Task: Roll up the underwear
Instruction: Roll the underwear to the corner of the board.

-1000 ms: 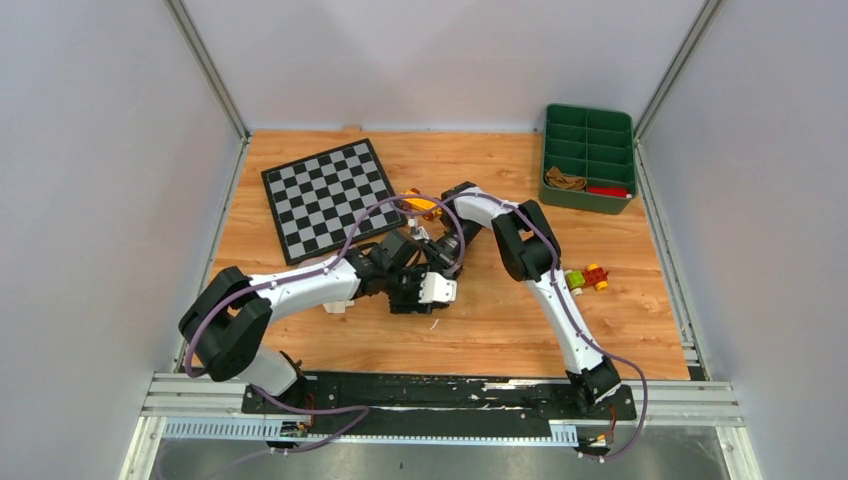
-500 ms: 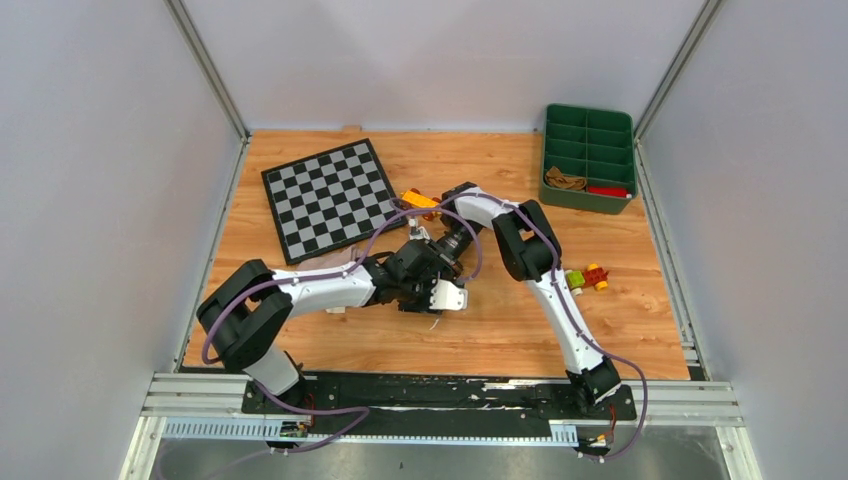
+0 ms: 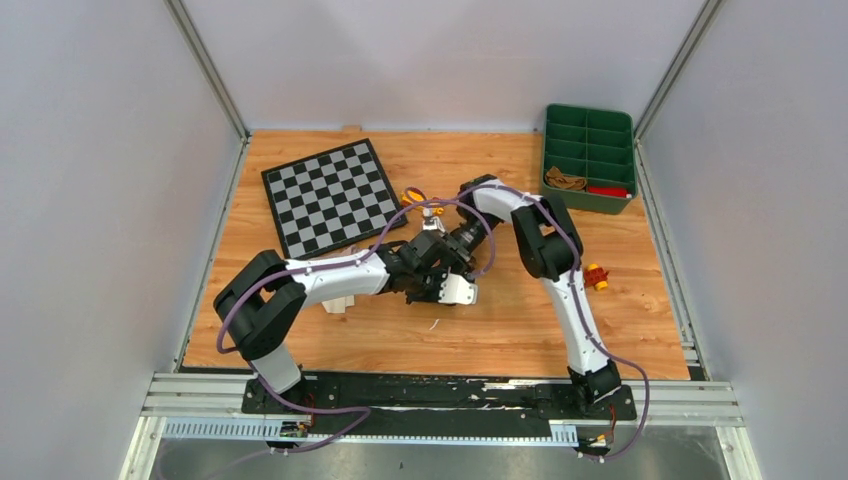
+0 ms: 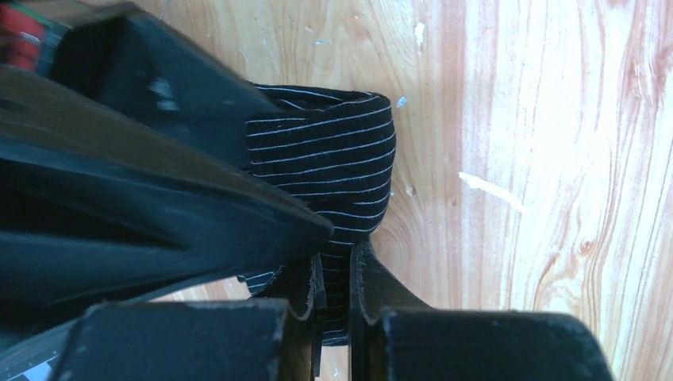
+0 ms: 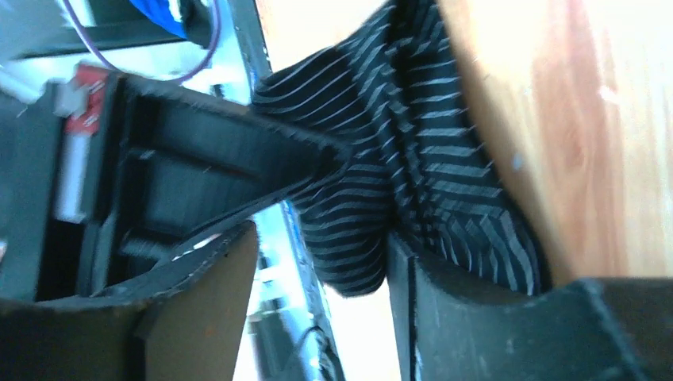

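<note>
The black underwear point(image 4: 333, 159) has thin white stripes and lies bunched in a fold on the wooden table. In the right wrist view the underwear point(image 5: 413, 159) fills the middle of the frame. My left gripper point(image 4: 337, 294) is shut on the cloth's near edge, with fabric pinched between its fingers. My right gripper point(image 5: 317, 246) is open, and the cloth rests against its right finger point(image 5: 444, 309). From above, the left gripper point(image 3: 432, 278) and right gripper point(image 3: 440, 250) meet at the table's middle and hide the garment.
A checkerboard mat point(image 3: 328, 198) lies at the back left. A green divided bin point(image 3: 588, 158) at the back right holds a brown thing and a red one. An orange toy point(image 3: 415, 197) and toy bricks point(image 3: 597, 275) lie near the right arm. A small pale thing point(image 3: 338, 305) shows under the left arm.
The left gripper has shut on the black cloth while the right gripper has opened off it. Both arms have shifted a little to the right.
</note>
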Tool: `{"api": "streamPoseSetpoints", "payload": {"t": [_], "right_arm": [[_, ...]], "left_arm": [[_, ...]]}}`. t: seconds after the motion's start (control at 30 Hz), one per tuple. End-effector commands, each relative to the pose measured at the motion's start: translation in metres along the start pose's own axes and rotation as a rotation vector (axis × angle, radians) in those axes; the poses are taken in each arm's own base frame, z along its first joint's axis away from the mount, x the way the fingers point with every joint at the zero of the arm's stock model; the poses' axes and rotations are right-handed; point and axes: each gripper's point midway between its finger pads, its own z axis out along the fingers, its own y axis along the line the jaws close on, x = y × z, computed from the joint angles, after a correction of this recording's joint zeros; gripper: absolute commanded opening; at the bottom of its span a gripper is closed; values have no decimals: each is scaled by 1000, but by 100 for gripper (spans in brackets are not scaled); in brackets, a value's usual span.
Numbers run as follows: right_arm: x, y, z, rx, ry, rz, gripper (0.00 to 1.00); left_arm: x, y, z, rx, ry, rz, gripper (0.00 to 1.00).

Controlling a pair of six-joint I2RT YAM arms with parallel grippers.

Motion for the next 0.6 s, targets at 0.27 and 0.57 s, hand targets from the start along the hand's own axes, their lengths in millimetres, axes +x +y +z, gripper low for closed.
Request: {"api": "streamPoseSetpoints", "payload": {"t": [0.27,0.57], "right_arm": [[-25,40,-157,440,-272,-475,100],[-11,144,-349,1130,-910,-746,100]], "left_arm": [[5,-31,9,285,33,22,0],[-6,-46,-13,581,-44,-143,0]]}}
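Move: The underwear bundle is held in my closed left fingers, its middle about 2 cm ahead and 2 cm right of them. My right hand's parting fingers are still around its far side, the middle of the bundle roughly 1 cm back, 1 cm left and 2 cm below. From that right hand, the yellow car lies some 15 cm ahead and 5 cm left, and the green tray about 25 cm ahead and 30 cm right. I spread my right fingers from half open to wide and draw them clear of the underwear, swinging that hand some 25 cm up, forward and to the right towards the green tray as it tilts by well over 50 degrees. My left hand keeps its pinch on the bundle almost in place, edging about 1 cm right, then tilting some 15 degrees. ##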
